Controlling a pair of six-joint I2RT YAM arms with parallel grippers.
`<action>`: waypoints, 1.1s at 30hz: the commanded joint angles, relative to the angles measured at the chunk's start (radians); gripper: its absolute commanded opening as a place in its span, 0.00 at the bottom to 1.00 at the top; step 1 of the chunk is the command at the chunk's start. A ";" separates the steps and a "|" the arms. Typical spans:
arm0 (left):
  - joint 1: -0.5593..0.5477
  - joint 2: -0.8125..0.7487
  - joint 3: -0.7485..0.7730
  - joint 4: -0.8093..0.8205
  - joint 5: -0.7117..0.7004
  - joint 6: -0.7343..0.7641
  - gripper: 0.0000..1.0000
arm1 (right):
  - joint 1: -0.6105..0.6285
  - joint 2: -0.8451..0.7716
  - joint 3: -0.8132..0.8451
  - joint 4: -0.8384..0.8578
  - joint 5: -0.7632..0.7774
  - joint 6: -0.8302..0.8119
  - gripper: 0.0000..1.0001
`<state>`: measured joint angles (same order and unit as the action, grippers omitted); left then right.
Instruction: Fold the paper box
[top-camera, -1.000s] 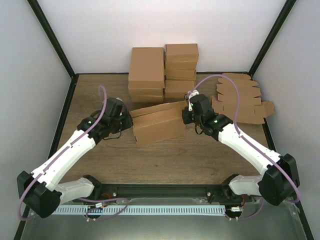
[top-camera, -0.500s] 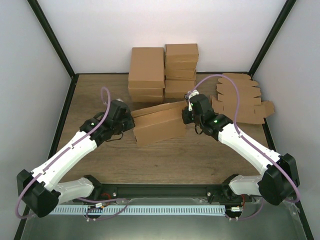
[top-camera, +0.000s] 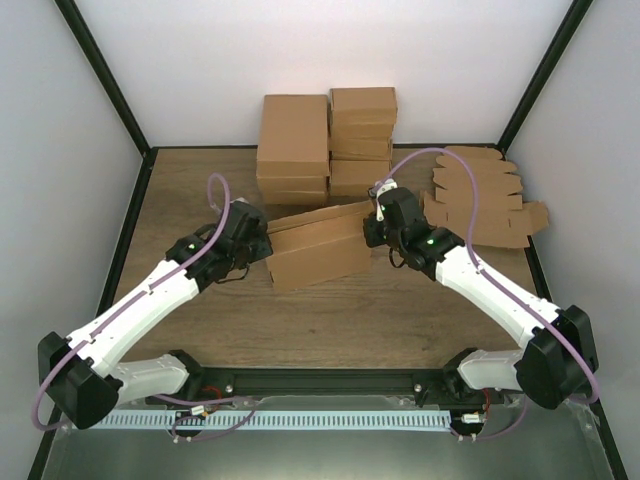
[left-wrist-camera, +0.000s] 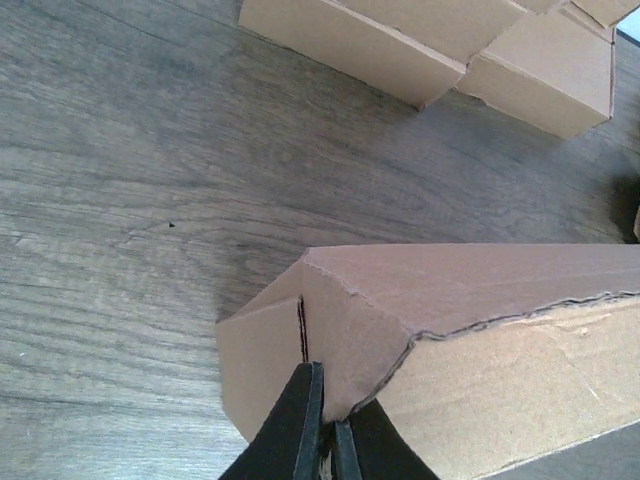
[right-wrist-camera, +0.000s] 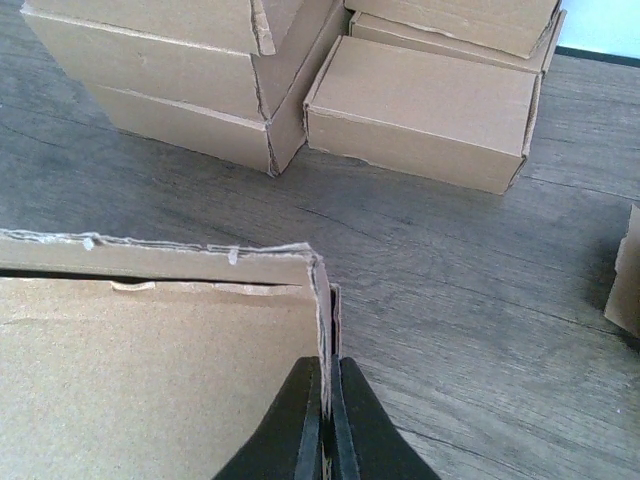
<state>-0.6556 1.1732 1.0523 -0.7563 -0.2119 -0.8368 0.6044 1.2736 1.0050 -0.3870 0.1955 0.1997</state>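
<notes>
The paper box (top-camera: 315, 248) is a long, partly folded brown cardboard shape lying across the middle of the table. My left gripper (top-camera: 262, 248) is at its left end. In the left wrist view that gripper (left-wrist-camera: 330, 425) is shut, pinching the lower corner of the end flap (left-wrist-camera: 340, 340) of the paper box (left-wrist-camera: 480, 330). My right gripper (top-camera: 368, 232) is at the right end. In the right wrist view it (right-wrist-camera: 328, 400) is shut on the doubled upright end wall of the paper box (right-wrist-camera: 160, 360).
Stacks of folded brown boxes (top-camera: 328, 140) stand at the back centre, just behind the paper box, and show in the wrist views too (right-wrist-camera: 420, 110). A pile of flat cardboard blanks (top-camera: 478, 205) lies at the right. White walls enclose the wooden table (top-camera: 330, 320).
The left arm has shifted slightly, keeping its shut gripper at the box's left end. The right arm and the box have barely moved.
</notes>
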 joint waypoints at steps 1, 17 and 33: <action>-0.018 0.037 -0.065 -0.126 0.025 -0.031 0.04 | 0.012 0.022 0.024 -0.053 0.004 0.002 0.01; -0.066 -0.023 -0.201 0.000 -0.013 -0.107 0.04 | 0.014 -0.021 -0.114 0.076 0.013 0.034 0.03; -0.067 -0.099 -0.141 -0.012 -0.065 -0.070 0.48 | 0.012 -0.053 -0.034 0.026 0.042 0.034 0.37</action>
<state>-0.7227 1.0847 0.9108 -0.6693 -0.2821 -0.9249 0.6075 1.2346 0.9119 -0.2974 0.2070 0.2184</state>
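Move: The paper box hangs between the grippers, already pinched by its end corners. Its middle lies about 10 cm right of the left hand, roughly level fore-and-aft, and some 11 cm left and 3 cm back of the right hand, roughly 7 cm below both. From the left hand the large box stack stands about 25 cm ahead and 3 cm right; from the right hand the small box stack is about 19 cm straight ahead, both lower. Ease both grippers down with the box by about 1 cm or less, the left wrist tipping its fingers up some 5 degrees, then open both to let go of the corners. As the left fingers spread nearly halfway, draw that hand back about 1.5 cm and a little lower; keep the right sinking slightly as it opens less wide around the box's end wall. ##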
